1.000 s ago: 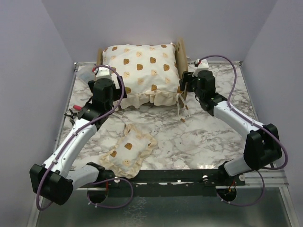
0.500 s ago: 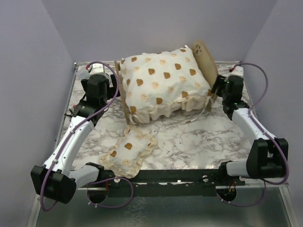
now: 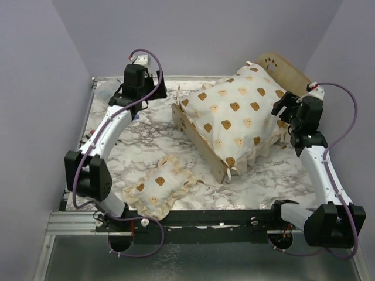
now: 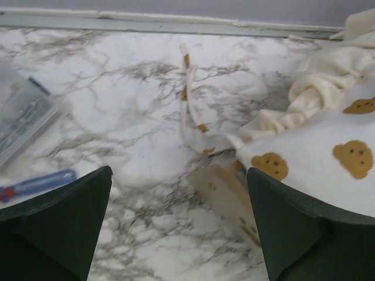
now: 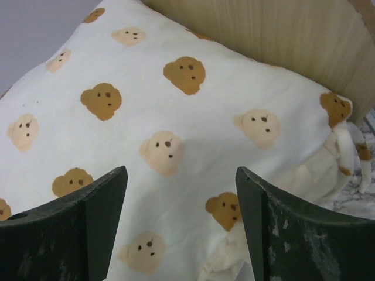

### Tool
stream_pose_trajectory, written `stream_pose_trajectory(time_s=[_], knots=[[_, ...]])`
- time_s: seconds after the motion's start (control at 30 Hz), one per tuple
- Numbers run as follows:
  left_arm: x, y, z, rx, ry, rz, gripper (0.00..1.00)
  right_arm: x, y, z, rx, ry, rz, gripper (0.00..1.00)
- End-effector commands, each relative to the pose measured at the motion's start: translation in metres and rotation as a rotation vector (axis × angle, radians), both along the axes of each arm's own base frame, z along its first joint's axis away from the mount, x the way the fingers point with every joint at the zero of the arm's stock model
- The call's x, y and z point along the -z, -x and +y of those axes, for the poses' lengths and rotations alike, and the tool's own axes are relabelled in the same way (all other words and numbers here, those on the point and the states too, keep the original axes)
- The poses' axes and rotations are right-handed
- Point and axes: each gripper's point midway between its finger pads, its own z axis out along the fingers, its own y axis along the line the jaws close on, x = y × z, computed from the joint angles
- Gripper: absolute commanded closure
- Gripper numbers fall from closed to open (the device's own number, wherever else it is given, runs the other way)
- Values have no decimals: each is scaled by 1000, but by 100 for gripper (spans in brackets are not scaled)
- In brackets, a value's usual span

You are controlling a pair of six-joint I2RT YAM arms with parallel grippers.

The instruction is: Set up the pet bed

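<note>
The pet bed lies diagonally on the marble table, with its plywood headboard [image 3: 282, 65] at the back right and its low footboard [image 3: 198, 136] toward the middle. A large bear-print cushion [image 3: 234, 111] covers its base. My right gripper [image 3: 282, 110] is open at the cushion's right side. In the right wrist view, that gripper [image 5: 181, 222] has the cushion [image 5: 170, 105] beneath it and the headboard [image 5: 275, 29] behind. My left gripper [image 3: 153, 93] is open at the back left. In the left wrist view, that gripper [image 4: 179, 234] is over bare marble, with the footboard corner [image 4: 225, 190] just to its right.
A small bear-print pillow [image 3: 158, 187] lies near the front edge, left of centre. A clear plastic box [image 3: 105, 91] sits in the back left corner, and in the left wrist view a blue-and-red pen [image 4: 41, 182] lies beside that box [image 4: 20, 117]. Loose cushion ties [image 4: 188, 105] trail on the marble. Walls enclose three sides.
The bed with its cushion has swung counterclockwise, its footboard coming toward the table's middle. My left arm has moved back and slightly to the right, and my right arm has shifted right.
</note>
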Motion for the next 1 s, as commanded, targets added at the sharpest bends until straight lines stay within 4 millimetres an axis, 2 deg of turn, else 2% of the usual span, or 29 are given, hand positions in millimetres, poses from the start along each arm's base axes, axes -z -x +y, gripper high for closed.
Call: stream_pose_trajectory(time_s=[0.0, 0.07, 0.13, 0.27, 0.37, 0.47, 0.57, 0.67, 0.83, 0.97], knots=[[-4, -41, -70, 263, 213, 13, 2, 19, 25, -17, 156, -53, 97, 19], [10, -56, -91, 336, 270, 56, 2, 25, 35, -32, 241, -23, 126, 17], [24, -73, -104, 361, 300, 81, 2, 31, 44, -45, 315, 11, 152, 18], [47, -114, -106, 300, 285, 87, 6, 59, 66, -79, 515, 55, 260, 20], [65, -138, -106, 268, 261, 102, 11, 81, 77, -85, 566, 26, 316, 20], [87, -148, -115, 284, 250, 145, 14, 97, 82, -85, 570, 6, 339, 22], [114, -140, -130, 332, 241, 206, 17, 116, 84, -82, 549, 8, 402, 23], [141, -119, -141, 378, 223, 273, 21, 127, 78, -72, 457, 11, 433, 23], [167, -78, -142, 415, 198, 358, 37, 120, 57, -53, 273, 23, 409, 24], [169, -42, -133, 416, 220, 377, 46, 116, 36, -35, 121, 19, 382, 24]])
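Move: Down to the right and ahead, about 9 cm forward, 12 right and 18 below the left hand, lies the tie strap at the mat's far left corner; the footboard corner is 2 cm nearer and 2 left of it. A blue screwdriver lies 5 ahead, 7 left. From the right hand, the other tie strap is roughly 5 cm back, 6 right and 20 below, the headboard's middle some 15 ahead, 4 right. Swooping forward, right and down past the footboard corner, the left hand then draws back about 5 cm while still sinking, 16 cm lower in all; it tips down and half closes around the tie strap. The right hand drops some 12 cm, moving back and right towards its strap beside the mat's ruffle, tipping down 25 degrees, fingers staying open. ##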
